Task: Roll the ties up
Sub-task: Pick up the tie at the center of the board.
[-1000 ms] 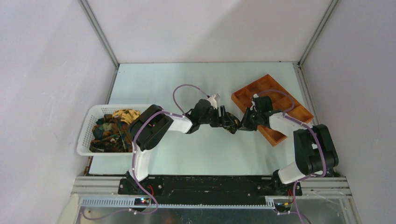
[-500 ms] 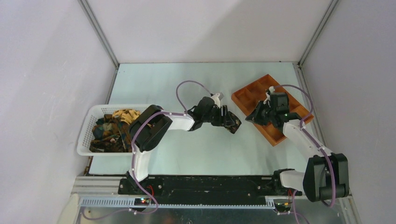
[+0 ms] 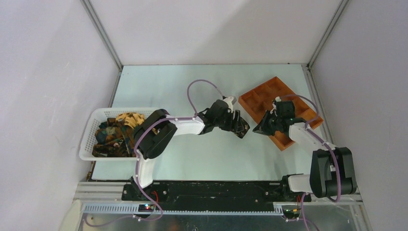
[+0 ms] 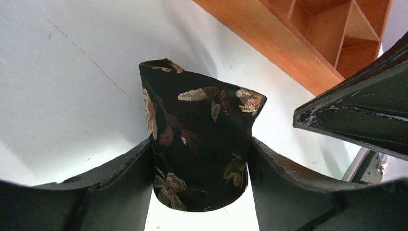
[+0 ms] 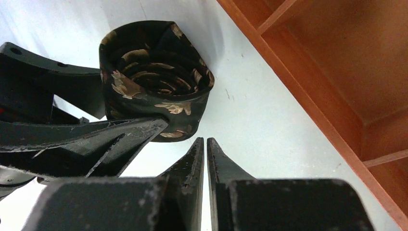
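A rolled tie (image 4: 199, 139), dark with a gold and brown leaf print, stands on end between my left gripper's (image 4: 199, 166) two fingers, which press on both of its sides. From above, the roll (image 3: 243, 129) sits at the left gripper's (image 3: 239, 126) tip, just left of the orange tray. The right wrist view looks into the spiral of the roll (image 5: 154, 79). My right gripper (image 5: 205, 144) is shut with nothing in it, a little short of the roll and apart from it (image 3: 258, 129). More ties (image 3: 115, 132) lie heaped in the white basket.
The orange compartment tray (image 3: 246, 107) lies slanted at the right, close behind the roll, under the right arm; its wall (image 4: 288, 43) is near the tie. The white mesh basket (image 3: 91, 130) stands at the left edge. Walls enclose the table.
The right gripper has drawn back to the right over the tray. The left gripper has kept the roll almost in place.
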`<state>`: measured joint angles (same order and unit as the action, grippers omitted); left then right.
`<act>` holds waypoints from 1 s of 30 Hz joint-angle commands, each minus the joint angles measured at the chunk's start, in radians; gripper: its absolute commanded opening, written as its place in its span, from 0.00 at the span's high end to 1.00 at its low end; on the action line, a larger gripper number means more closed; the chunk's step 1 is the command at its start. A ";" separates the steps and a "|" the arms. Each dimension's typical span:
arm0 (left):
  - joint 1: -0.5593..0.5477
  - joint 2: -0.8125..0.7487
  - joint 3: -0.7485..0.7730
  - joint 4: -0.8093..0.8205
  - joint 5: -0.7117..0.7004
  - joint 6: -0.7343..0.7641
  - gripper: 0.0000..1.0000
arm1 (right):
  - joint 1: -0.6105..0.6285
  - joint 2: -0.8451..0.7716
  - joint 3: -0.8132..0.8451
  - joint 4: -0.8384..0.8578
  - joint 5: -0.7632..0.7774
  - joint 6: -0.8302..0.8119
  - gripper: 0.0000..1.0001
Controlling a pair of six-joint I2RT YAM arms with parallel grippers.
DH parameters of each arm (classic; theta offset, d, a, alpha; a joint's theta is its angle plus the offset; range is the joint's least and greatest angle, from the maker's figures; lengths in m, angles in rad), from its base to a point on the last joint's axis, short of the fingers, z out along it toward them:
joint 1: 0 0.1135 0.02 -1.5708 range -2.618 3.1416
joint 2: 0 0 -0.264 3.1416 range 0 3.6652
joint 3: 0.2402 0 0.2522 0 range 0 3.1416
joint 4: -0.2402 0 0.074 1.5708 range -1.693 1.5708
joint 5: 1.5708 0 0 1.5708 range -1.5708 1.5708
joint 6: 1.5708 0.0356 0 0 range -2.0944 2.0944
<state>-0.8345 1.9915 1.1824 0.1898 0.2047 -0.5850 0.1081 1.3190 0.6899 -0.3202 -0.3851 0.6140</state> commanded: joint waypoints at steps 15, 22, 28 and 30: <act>0.061 -0.021 -0.073 0.122 0.063 -0.082 0.10 | 0.078 0.171 0.000 0.221 -0.101 0.071 0.92; 0.086 -0.010 -0.071 0.193 0.160 -0.062 0.06 | 0.076 0.214 0.009 0.250 -0.083 0.082 0.92; 0.087 0.030 -0.014 0.197 0.262 -0.008 0.04 | 0.073 0.234 0.019 0.250 -0.080 0.076 0.92; 0.086 0.049 0.010 0.174 0.286 0.010 0.04 | 0.073 0.234 0.021 0.247 -0.080 0.072 0.93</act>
<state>-0.7483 2.0109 1.1275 0.3500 0.3931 -0.6338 0.1829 1.5444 0.6838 -0.1081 -0.4744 0.6857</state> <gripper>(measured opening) 0.957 0.076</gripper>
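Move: The rolled tie stands between my left hand's finger pads, its middle about 2 cm to the right, 1 cm back and 1 cm below that hand. From my right hand, its fingers shut, the tie lies some 6 cm to the left, 1 cm ahead and 3 cm lower. The wooden tray's middle is roughly 11 cm to the right of my right hand and 7 cm farther out, about 5 cm below. With its fingers kept shut, I bring my right hand left and down, about 4 cm each way, until the fingertips come up against the right side of the rolled tie. Meanwhile my left hand spreads its fingers almost fully, freeing its grip on the tie; it shifts about 2 cm forward and left, then eases back right and up a little, still straddling the roll. ##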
